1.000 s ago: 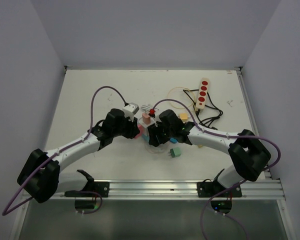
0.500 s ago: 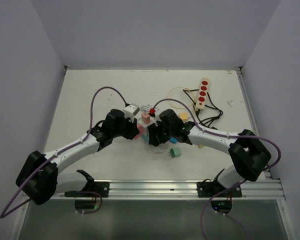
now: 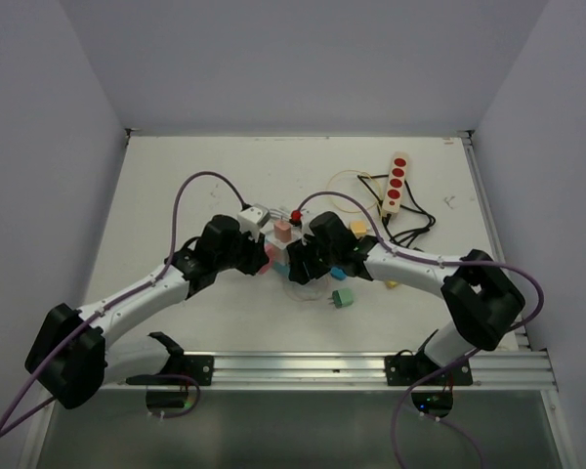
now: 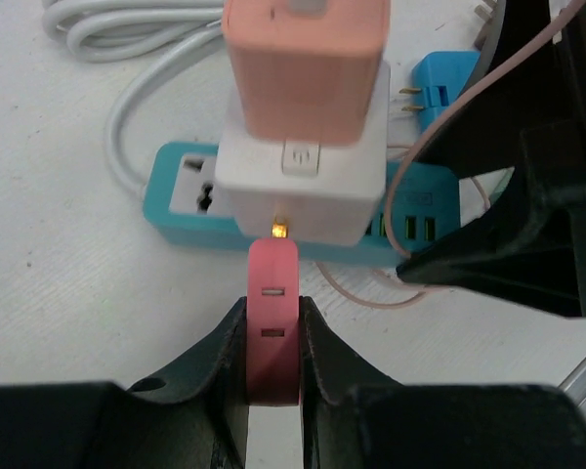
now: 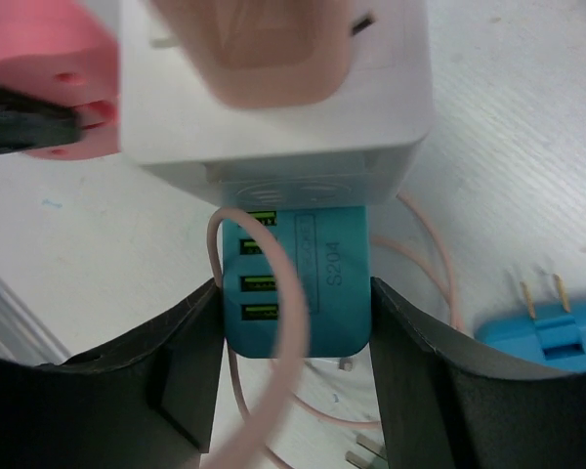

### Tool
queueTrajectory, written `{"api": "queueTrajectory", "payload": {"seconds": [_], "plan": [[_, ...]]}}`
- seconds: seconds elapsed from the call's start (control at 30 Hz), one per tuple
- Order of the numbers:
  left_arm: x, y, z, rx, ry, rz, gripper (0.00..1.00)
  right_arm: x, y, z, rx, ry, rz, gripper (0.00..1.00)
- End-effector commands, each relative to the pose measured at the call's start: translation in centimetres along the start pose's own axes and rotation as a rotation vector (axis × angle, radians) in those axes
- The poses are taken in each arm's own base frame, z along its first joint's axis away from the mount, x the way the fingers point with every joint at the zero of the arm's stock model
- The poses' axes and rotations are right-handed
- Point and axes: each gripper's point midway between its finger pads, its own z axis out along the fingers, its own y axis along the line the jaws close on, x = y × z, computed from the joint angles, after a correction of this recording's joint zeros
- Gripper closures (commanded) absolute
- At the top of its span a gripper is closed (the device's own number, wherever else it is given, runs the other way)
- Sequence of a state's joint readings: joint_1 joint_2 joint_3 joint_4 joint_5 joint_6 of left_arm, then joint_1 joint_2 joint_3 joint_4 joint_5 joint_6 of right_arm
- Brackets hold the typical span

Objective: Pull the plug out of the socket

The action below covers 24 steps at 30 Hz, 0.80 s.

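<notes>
A teal power strip (image 4: 181,200) lies on the table with a white cube adapter (image 4: 303,186) plugged into it and a salmon plug (image 4: 308,63) on top of the cube. My left gripper (image 4: 273,342) is shut on a red-pink plug (image 4: 272,313) that sits against the cube's near side. My right gripper (image 5: 295,322) is shut on the end of the teal power strip (image 5: 317,283), where the green USB ports are. In the top view both grippers meet at the strip (image 3: 285,256).
A loose blue plug (image 5: 557,327) lies right of the strip, a green plug (image 3: 343,298) lies nearer the rail. A thin pink cable (image 5: 273,332) loops over the strip's end. A beige strip with red sockets (image 3: 397,183) and black cables lie at the back right.
Both arms shifted slightly to the left, carrying the strip and plugs with them. The left gripper has closed a little further; the right grip is unchanged.
</notes>
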State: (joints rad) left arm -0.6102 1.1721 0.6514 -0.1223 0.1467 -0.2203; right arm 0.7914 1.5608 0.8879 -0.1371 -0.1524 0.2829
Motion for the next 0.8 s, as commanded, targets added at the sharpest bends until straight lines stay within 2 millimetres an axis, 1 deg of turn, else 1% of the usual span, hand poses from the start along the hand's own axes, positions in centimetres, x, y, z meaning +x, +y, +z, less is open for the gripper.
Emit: {"api": "queueTrajectory", "payload": {"seconds": [0.0, 0.2, 0.27, 0.37, 0.43, 0.47, 0.5, 0.53, 0.57, 0.6, 0.63, 0.67, 0.73, 0.77], "plan": [[-0.5, -0.2, -1.7, 0.0, -0.023, 0.025, 1.0, 1.5, -8.1, -0.4, 0.346, 0.046, 0.111, 1.0], [0.1, 0.0, -2.0, -0.017, -0.008, 0.012, 1.0, 2.6, -9.0, 0.1, 0.374, 0.076, 0.128, 1.0], [0.1, 0.2, -2.1, -0.028, -0.013, 0.004, 1.0, 2.5, -8.9, 0.1, 0.363, 0.077, 0.124, 1.0], [0.1, 0.4, -2.1, -0.046, -0.015, -0.029, 1.0, 2.1, -8.1, 0.1, 0.312, 0.059, 0.093, 1.0], [0.4, 0.7, -1.7, -0.072, -0.006, -0.077, 1.0, 1.8, -7.5, 0.0, 0.272, 0.043, 0.08, 1.0], [0.5, 1.3, -1.5, -0.103, -0.005, -0.097, 1.0, 1.7, -7.3, -0.1, 0.26, 0.037, 0.072, 1.0], [1.0, 1.5, -1.0, -0.12, 0.009, -0.134, 0.99, 1.4, -7.0, -0.3, 0.241, 0.023, 0.057, 1.0], [1.0, 1.8, -0.8, -0.144, 0.007, -0.157, 0.97, 1.2, -6.8, -0.5, 0.234, 0.016, 0.05, 1.0], [1.6, 2.0, -0.3, -0.153, 0.025, -0.179, 0.95, 1.2, -6.7, -0.6, 0.226, 0.009, 0.04, 1.0], [1.7, 2.0, 0.0, -0.156, 0.028, -0.212, 0.93, 1.0, -6.6, -0.9, 0.221, -0.002, 0.034, 1.0], [1.5, 2.6, 0.3, -0.191, 0.011, -0.227, 0.91, 0.8, -6.6, -1.0, 0.221, -0.009, 0.029, 1.0], [2.0, 3.0, 0.9, -0.21, 0.024, -0.243, 0.9, 0.8, -6.2, -0.9, 0.195, -0.013, 0.021, 1.0], [1.8, 3.6, 1.5, -0.244, 0.004, -0.287, 0.88, 0.7, -5.7, -1.2, 0.169, -0.024, 0.016, 1.0], [2.1, 3.8, 2.0, -0.253, 0.012, -0.301, 0.88, 0.7, -5.6, -1.2, 0.161, -0.025, 0.014, 1.0]]}}
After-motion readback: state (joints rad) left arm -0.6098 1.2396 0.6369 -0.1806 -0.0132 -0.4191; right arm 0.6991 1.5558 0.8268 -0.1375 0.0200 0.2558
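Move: In the left fingers, the pink plug still has its gold pin at the white block, whose middle lies about 4 cm ahead of that hand, 5 cm right and 4 cm lower; the white cord bundle is some 12 cm ahead and 7 cm right. The right hand grips the teal socket: the white block is about 6 cm ahead and 5 cm left of it, the blue plug 9 cm right and 1 cm ahead, the green plug 10 cm right and 6 cm back. Pulling apart, the right hand keeps its grip on the teal socket and darts about 5 cm forward and as far right, dipping some 2.5 cm and turning clockwise, then eases slightly back. The left keeps the pink plug pinched, draws it a little back and left off the white block's side, then sinks about 4 cm towards the bare table, turning some 15 degrees counter-clockwise. ##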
